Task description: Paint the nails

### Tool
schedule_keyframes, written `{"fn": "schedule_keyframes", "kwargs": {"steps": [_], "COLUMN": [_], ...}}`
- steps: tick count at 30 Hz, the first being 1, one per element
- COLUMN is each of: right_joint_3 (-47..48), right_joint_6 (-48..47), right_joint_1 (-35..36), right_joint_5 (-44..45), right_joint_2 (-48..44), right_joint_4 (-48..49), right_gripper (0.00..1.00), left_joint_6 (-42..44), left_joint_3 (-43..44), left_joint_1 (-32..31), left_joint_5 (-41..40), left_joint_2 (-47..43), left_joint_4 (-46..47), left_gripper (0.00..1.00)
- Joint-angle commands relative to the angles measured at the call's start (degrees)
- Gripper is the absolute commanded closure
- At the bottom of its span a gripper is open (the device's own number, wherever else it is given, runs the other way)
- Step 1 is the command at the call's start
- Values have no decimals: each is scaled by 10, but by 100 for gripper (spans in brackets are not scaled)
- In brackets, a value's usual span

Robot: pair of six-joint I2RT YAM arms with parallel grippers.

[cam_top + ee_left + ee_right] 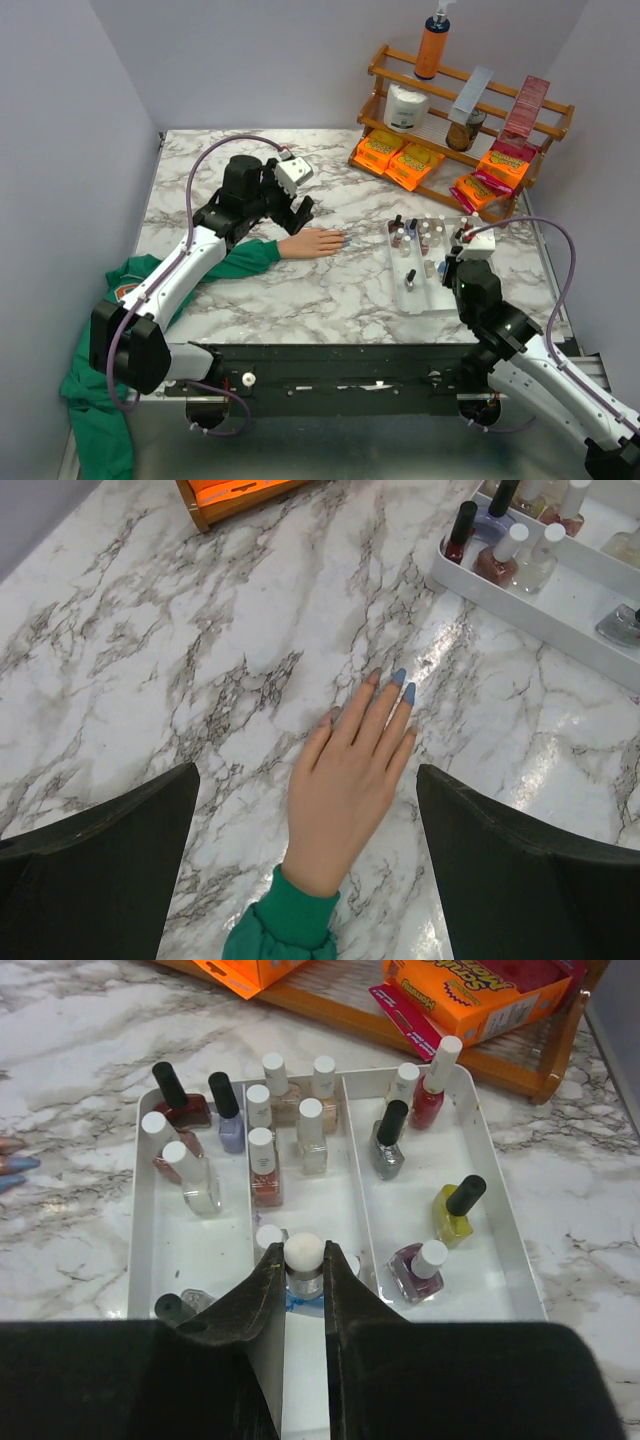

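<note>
The peach fake hand lies flat on the marble, its green sleeve trailing left. Of its nails, two are blue and the others look pale; the blue tips also peek in at the left edge of the right wrist view. My left gripper hovers over the hand, open wide, with a finger on each side and touching nothing. My right gripper is shut on the white cap of a small polish bottle around the middle of the white tray.
The tray holds several polish bottles, among them yellow, red and lilac. A wooden rack with orange packets, jars and a tall orange bottle stands at the back right. The green garment hangs off the table's left front.
</note>
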Motion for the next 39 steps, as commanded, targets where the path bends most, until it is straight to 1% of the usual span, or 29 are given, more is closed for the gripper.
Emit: {"fn": "schedule_keyframes", "kwargs": {"steps": [1, 3, 7, 10, 11, 13, 14, 16, 17, 21, 25, 31, 34, 39], "right_joint_3": [-11, -10, -8, -2, -1, -3, -4, -4, -1, 5, -8, -30, -37, -53], "right_joint_6": [-106, -117, -126, -166, -172, -180, -182, -184, -184, -168, -144, -117, -112, -106], "right_joint_1": [-2, -2, -5, -29, -53, -77, -103, -126, -149, -200, -215, -223, -231, -244], "right_joint_5": [21, -2, -10, -22, -48, -82, -116, -146, -180, -247, -258, -271, -251, -229], "right_joint_2": [20, 26, 35, 57, 64, 83, 90, 108, 126, 175, 209, 248, 275, 288], "right_joint_4": [77, 108, 156, 184, 198, 216, 238, 255, 267, 285, 296, 345, 361, 406], "right_gripper": [99, 99, 99, 99, 99, 99, 99, 99, 99, 99, 99, 99, 99, 99], "left_joint_6": [3, 2, 2, 2, 2, 1, 2, 1, 2, 3, 8, 10, 10, 9], "left_joint_3": [-14, -16, -13, -10, -8, -5, -4, -3, -3, -3, -2, 9, 15, 22], "left_joint_1": [10, 13, 16, 18, 18, 20, 20, 21, 21, 23, 25, 30, 32, 37], "left_joint_5": [28, 31, 36, 40, 44, 46, 47, 48, 48, 48, 47, 50, 53, 58], "left_joint_2": [-5, 1, 14, 19, 23, 25, 27, 30, 31, 35, 37, 51, 56, 60], "left_joint_4": [37, 42, 45, 46, 45, 44, 44, 44, 44, 42, 40, 36, 34, 31], "left_gripper": [1, 1, 1, 1, 1, 1, 1, 1, 1, 1, 1, 1, 1, 1]}}
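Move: Hanging below the right fingers is the blue polish bottle, held by its white cap. The free spot it is taken to in the tray's middle section lies about 9 cm ahead, 2 cm right and 11 cm below. The reddish bottle stands some 3 cm farther out than that gap's near edge, at 10 cm ahead and 2 cm left of the hand; the clear bottle is 13 cm ahead, 1 cm right; the black-capped silver bottle 12 cm ahead, 6 cm right. From the left hand the spot lies about 38 cm right, 6 cm back. Carrying the blue bottle by its cap, the right hand goes forward about 8 cm over the tray, first rising some 2 cm, then sinking about 7 cm towards the gap right of the reddish bottle and just short of the clear one. The grip stays shut on the cap. The left hand, still wide open, eases about 3 cm down and forward. ##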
